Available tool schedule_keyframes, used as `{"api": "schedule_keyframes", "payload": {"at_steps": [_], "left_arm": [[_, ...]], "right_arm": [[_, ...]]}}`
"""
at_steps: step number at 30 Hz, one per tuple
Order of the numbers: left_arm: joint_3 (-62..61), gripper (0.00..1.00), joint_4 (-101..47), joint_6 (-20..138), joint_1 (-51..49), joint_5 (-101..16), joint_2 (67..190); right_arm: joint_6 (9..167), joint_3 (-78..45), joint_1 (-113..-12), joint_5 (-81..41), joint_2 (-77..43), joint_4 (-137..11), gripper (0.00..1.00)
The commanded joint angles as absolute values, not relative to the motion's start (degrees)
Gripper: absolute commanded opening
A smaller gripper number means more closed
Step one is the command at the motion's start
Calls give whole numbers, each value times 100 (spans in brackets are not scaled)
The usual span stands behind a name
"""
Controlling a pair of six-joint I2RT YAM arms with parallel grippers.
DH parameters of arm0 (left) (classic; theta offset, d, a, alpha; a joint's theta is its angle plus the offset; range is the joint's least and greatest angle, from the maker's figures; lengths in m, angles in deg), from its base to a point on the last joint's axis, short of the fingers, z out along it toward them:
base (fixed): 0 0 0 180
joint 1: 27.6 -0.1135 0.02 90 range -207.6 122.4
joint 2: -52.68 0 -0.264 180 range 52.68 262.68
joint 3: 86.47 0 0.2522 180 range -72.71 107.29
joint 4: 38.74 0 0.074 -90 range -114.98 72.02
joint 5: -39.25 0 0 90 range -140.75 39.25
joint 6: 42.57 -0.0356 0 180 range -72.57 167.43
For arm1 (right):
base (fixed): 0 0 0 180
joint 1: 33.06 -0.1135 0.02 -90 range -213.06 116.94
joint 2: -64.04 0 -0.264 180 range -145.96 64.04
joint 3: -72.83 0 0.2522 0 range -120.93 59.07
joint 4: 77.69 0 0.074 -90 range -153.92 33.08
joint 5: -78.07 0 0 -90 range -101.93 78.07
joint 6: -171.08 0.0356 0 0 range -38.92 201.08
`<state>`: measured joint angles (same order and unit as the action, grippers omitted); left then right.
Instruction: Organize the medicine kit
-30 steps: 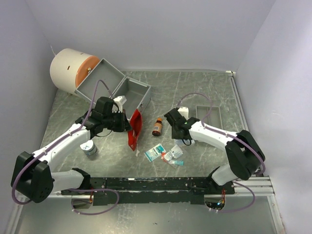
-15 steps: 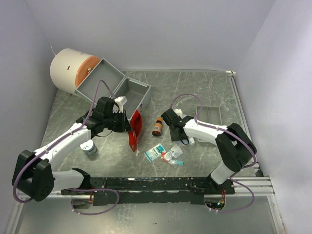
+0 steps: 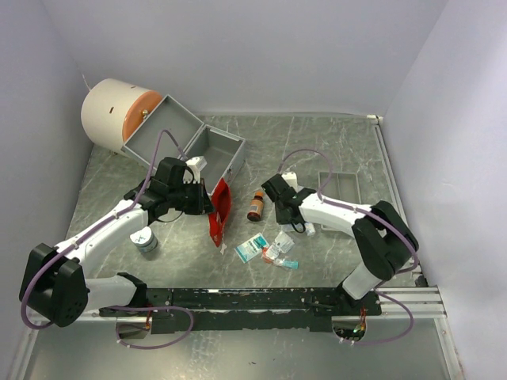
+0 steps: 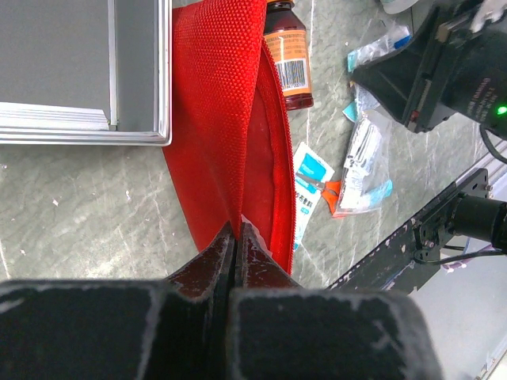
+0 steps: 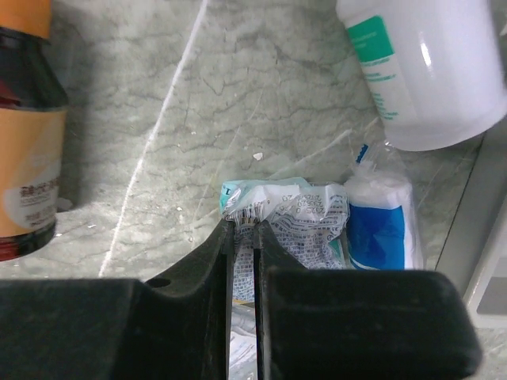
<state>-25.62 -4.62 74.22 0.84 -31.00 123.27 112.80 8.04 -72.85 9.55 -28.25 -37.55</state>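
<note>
The medicine kit's grey metal case (image 3: 190, 142) lies open at the back left. My left gripper (image 4: 235, 229) (image 3: 207, 202) is shut on the edge of the red pouch (image 4: 230, 119) (image 3: 219, 212), which hangs beside the case's corner. A brown bottle (image 3: 256, 206) (image 5: 28, 134) lies between the arms. My right gripper (image 5: 243, 226) (image 3: 291, 224) is down at the tabletop, its jaws shut on a crumpled white-and-teal sachet (image 5: 301, 210). A blue-and-white packet (image 5: 380, 218) lies beside it, and a white bottle (image 5: 428, 71) just beyond.
More sachets (image 3: 252, 248) (image 4: 364, 166) lie near the front rail. A small round tin (image 3: 145, 240) sits by my left forearm. A white drum with an orange face (image 3: 115, 111) stands behind the case. A shallow grey tray (image 3: 341, 186) lies at the right.
My right gripper has closed onto the crumpled sachet, and its arm has swung a little left. The left gripper still holds the red pouch in the same place.
</note>
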Motion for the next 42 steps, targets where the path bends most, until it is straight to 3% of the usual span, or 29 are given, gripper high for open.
{"api": "schedule_keyframes", "payload": {"at_steps": [1, 12, 21, 34, 42], "left_arm": [[-2454, 7, -656, 7349, 130, -2948, 12238], [-2490, 7, -715, 7362, 131, -2955, 12137], [-2551, 7, -932, 7439, 131, -2856, 12018], [-2593, 7, -1543, 8037, 131, -2436, 12189], [-2685, 7, -1627, 8069, 129, -2420, 12138]], "right_arm": [[11522, 941, -7251, 1360, -2273, -4281, 0], [11944, 1352, -7253, 1334, -1500, -5339, 0], [12297, 1301, -7258, 29, -712, -5585, 0], [13055, 1604, -7365, -1756, -150, -7216, 0], [13399, 1574, -8356, -499, -13, -7784, 0]]}}
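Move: My right hand has the printed packet pinched at table height. The red pouch it is bound for hangs from my left hand, about 20 cm left of my right, 1 cm nearer me and some 6 cm higher. From my right hand, the brown bottle is 8 cm left and 3 ahead, the teal carton 9 left and 7 back, and the gray box 19 left and 16 ahead. From my left hand, the packet is about 22 cm right, 2 ahead and 11 below. Keeping the packet pinched, I lift my right hand about 20 cm off the table, edging forward first, then swinging left over the brown bottle's side towards the red pouch and easing back a little, while the wrist rolls some 60 degrees so the fingertips come round to point left. My left hand keeps its grip on the pouch, raising it a few centimetres and shifting it slightly right to meet the packet. ##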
